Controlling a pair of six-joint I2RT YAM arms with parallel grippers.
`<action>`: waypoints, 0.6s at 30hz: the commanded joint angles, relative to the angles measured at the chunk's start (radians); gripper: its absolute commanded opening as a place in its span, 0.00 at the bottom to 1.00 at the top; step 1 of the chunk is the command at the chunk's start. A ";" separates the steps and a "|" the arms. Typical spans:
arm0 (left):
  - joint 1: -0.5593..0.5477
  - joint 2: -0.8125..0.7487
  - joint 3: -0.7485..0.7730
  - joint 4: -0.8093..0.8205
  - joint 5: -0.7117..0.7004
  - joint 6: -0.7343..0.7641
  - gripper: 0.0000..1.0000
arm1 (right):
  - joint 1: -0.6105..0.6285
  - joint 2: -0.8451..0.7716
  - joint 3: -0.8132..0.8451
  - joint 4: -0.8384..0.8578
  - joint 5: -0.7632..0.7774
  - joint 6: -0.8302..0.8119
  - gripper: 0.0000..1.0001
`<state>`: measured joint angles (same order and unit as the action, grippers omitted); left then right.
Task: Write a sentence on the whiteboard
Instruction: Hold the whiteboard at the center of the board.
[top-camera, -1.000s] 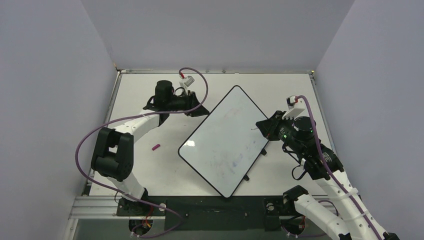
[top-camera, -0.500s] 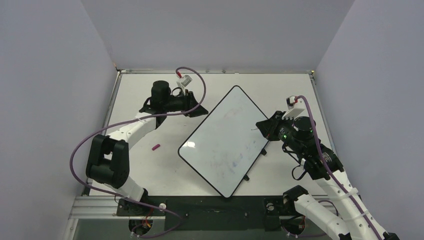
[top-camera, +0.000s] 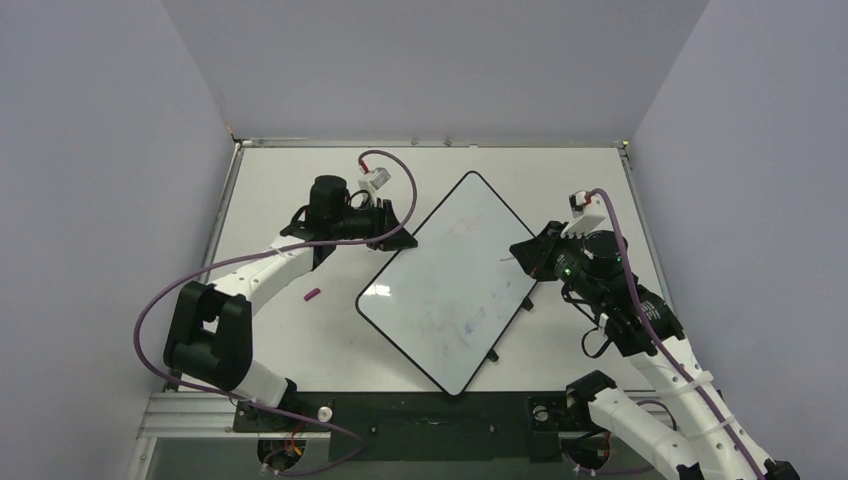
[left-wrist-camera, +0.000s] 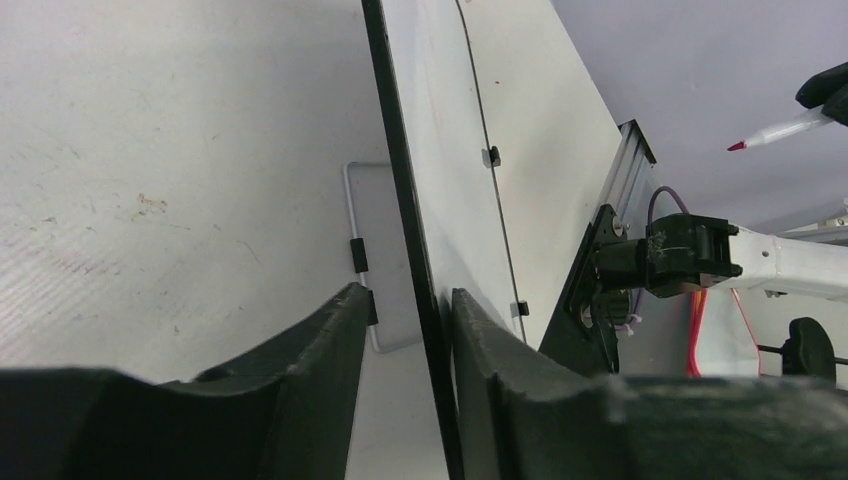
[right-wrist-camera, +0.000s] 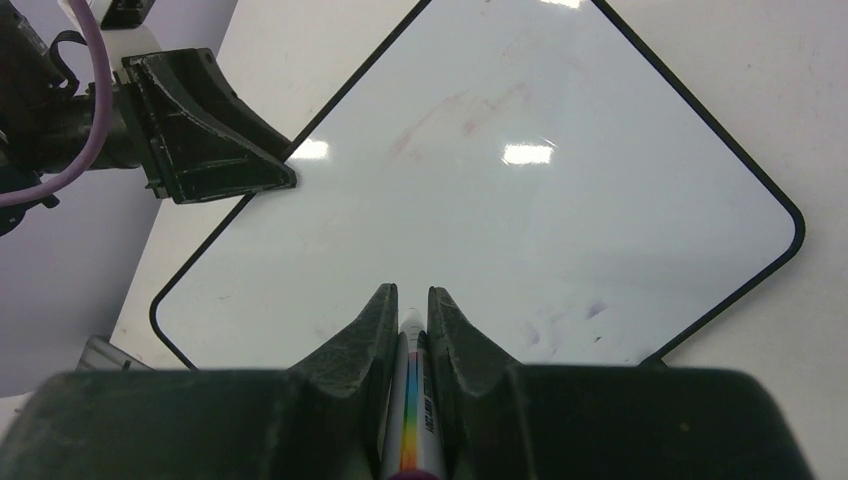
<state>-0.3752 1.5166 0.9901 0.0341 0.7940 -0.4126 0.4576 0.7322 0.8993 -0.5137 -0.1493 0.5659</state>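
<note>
The whiteboard (top-camera: 450, 290) stands propped at a slant on the table, turned like a diamond, glossy white with a thin black rim. No sentence shows on it, only faint purple and reddish smudges (right-wrist-camera: 470, 110). My left gripper (top-camera: 404, 237) is open astride the board's upper-left edge. In the left wrist view the rim (left-wrist-camera: 400, 200) runs between the fingers of the left gripper (left-wrist-camera: 408, 292), the right finger against the board face (left-wrist-camera: 430, 100), the left finger apart. My right gripper (top-camera: 524, 252) hovers over the board's right side, shut on a white marker (right-wrist-camera: 410, 400) whose pink tip (left-wrist-camera: 737, 146) is bare.
A small pink marker cap (top-camera: 312, 294) lies on the tabletop left of the board. Grey walls close in the table on three sides. A metal rail (top-camera: 400, 410) with both arm bases runs along the near edge. Purple cables loop off each arm.
The left gripper has swung nearer, onto the board's upper-left edge, its cable loop shifting with it. The right arm and marker have stayed put.
</note>
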 joint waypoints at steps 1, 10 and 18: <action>-0.015 -0.042 -0.009 -0.048 -0.043 0.010 0.29 | -0.004 0.007 0.021 0.042 -0.024 0.009 0.00; -0.028 0.022 0.047 -0.089 -0.005 0.032 0.10 | -0.002 0.008 -0.013 0.098 -0.068 0.018 0.00; -0.028 0.100 0.181 -0.154 0.003 0.111 0.00 | -0.003 0.002 -0.041 0.129 -0.081 0.016 0.00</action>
<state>-0.4000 1.5803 1.0908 -0.0902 0.8085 -0.4034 0.4576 0.7376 0.8726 -0.4564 -0.2119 0.5747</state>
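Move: My left hand's open fingers already straddle the whiteboard's upper-left edge, which lies about 1 cm back and 1 cm below between them. The whiteboard's middle is some 8 cm back, 9 cm right and 4 cm lower. The held marker's tip stands about 19 cm right, 5 cm back and 5 cm higher; the loose cap about 24 cm left and 12 cm back, down on the table. From my right hand that edge is roughly 23 cm left, 7 cm ahead and 8 cm below. I close my left fingers from part-open onto the whiteboard's upper-left edge and pinch it, easing about 1 cm back and slightly down as they shut. With the grip made, I come forward again by nearly as much and edge about 1 cm to the right, the wrist tilting some 5 degrees. My right hand keeps the marker off the board, drifting about 1 cm left. ##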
